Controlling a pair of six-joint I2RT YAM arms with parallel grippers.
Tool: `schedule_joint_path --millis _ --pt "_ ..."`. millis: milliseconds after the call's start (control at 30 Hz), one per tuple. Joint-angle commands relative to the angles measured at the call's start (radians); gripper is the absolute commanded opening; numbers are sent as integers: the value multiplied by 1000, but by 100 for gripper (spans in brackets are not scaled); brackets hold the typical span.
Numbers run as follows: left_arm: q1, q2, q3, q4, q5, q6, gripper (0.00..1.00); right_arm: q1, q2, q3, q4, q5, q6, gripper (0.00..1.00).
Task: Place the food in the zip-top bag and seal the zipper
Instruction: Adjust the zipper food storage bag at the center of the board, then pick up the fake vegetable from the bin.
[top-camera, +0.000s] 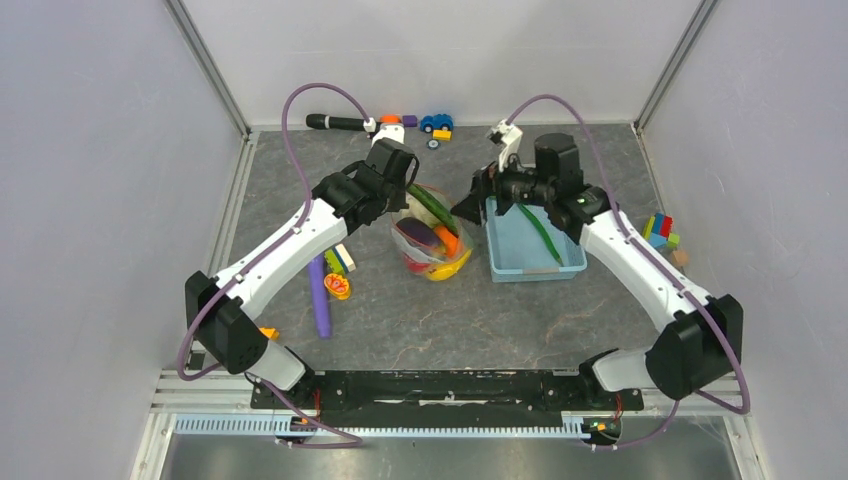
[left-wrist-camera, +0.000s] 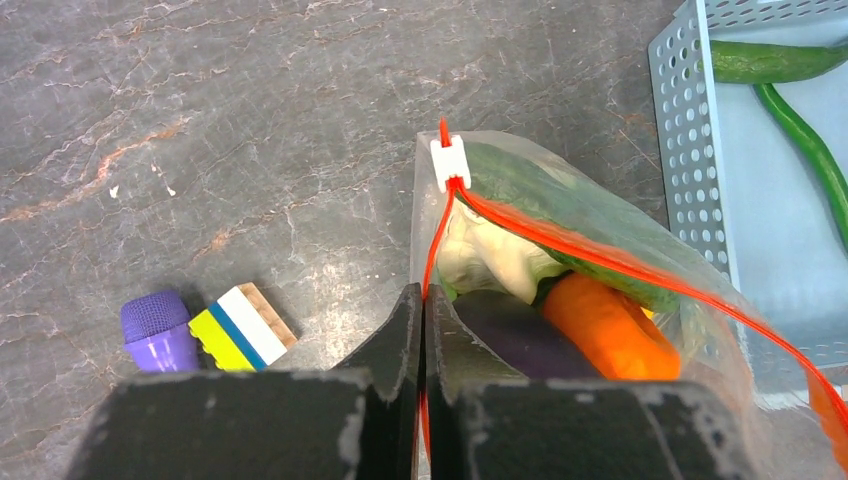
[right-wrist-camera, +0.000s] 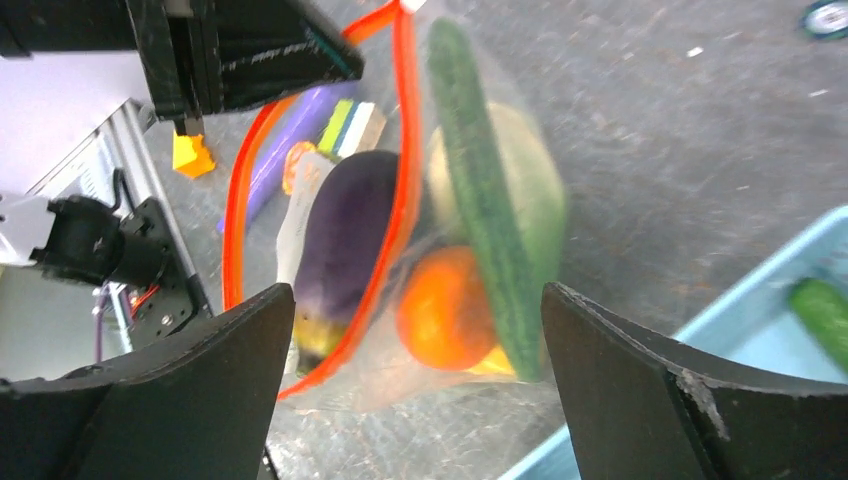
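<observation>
The clear zip-top bag (top-camera: 432, 240) sits mid-table, bulging with food. Inside it are a purple eggplant (right-wrist-camera: 345, 235), a green cucumber (right-wrist-camera: 480, 180), an orange piece (right-wrist-camera: 440, 310) and the pale cabbage (left-wrist-camera: 485, 255). Its orange-red zipper (left-wrist-camera: 600, 262) gapes apart along most of its length, and a white slider (left-wrist-camera: 449, 163) sits at the far end. My left gripper (left-wrist-camera: 423, 300) is shut on the zipper edge at the bag's far left corner. My right gripper (right-wrist-camera: 416, 290) hangs open just beside the bag, touching nothing.
A light blue basket (top-camera: 530, 262) stands right of the bag with long green pieces in it. A purple stick (top-camera: 320, 300) and striped blocks (left-wrist-camera: 240, 325) lie left of the bag. Toy blocks (top-camera: 660, 232) lie far right. A toy car (top-camera: 436, 122) is at the back.
</observation>
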Motion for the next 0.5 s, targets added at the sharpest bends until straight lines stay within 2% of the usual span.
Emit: schedule_joint_path --millis 0,100,233,400,467 --pt "2 -15 -5 35 -15 -13 2 -94 -102 73 33 0 -45 98" --pt "2 -23 -16 35 -17 -21 2 -187 -119 72 27 13 -53 98" --pt "2 -45 -34 29 -16 -33 2 -303 -57 96 -62 15 -276 98" --pt "2 -61 -46 20 21 -54 2 -335 105 201 -258 232 -458 96" --pt "2 -71 -48 11 17 -66 2 -335 155 229 -307 260 -484 95"
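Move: The cucumber still in the blue basket lies about 13 cm ahead of my open right hand, 14 cm to its right and roughly 20 cm below. The long green pepper is beside it, some 4 cm ahead of the hand and 20 cm right. The filled zipper bag stands about 9 cm left of this hand and 2 cm back, 10 cm lower. From my left hand the cucumber is some 10 cm ahead, 27 cm right and 19 cm below. I swing my right hand quickly away from the bag, about 15 cm right and 10 cm forward, arching up over the basket's near-left rim and then sinking towards the cucumber, fingers wide open and turning some 25 degrees clockwise. My left fingers keep the bag's rim pinched and ease it down about a centimetre. ##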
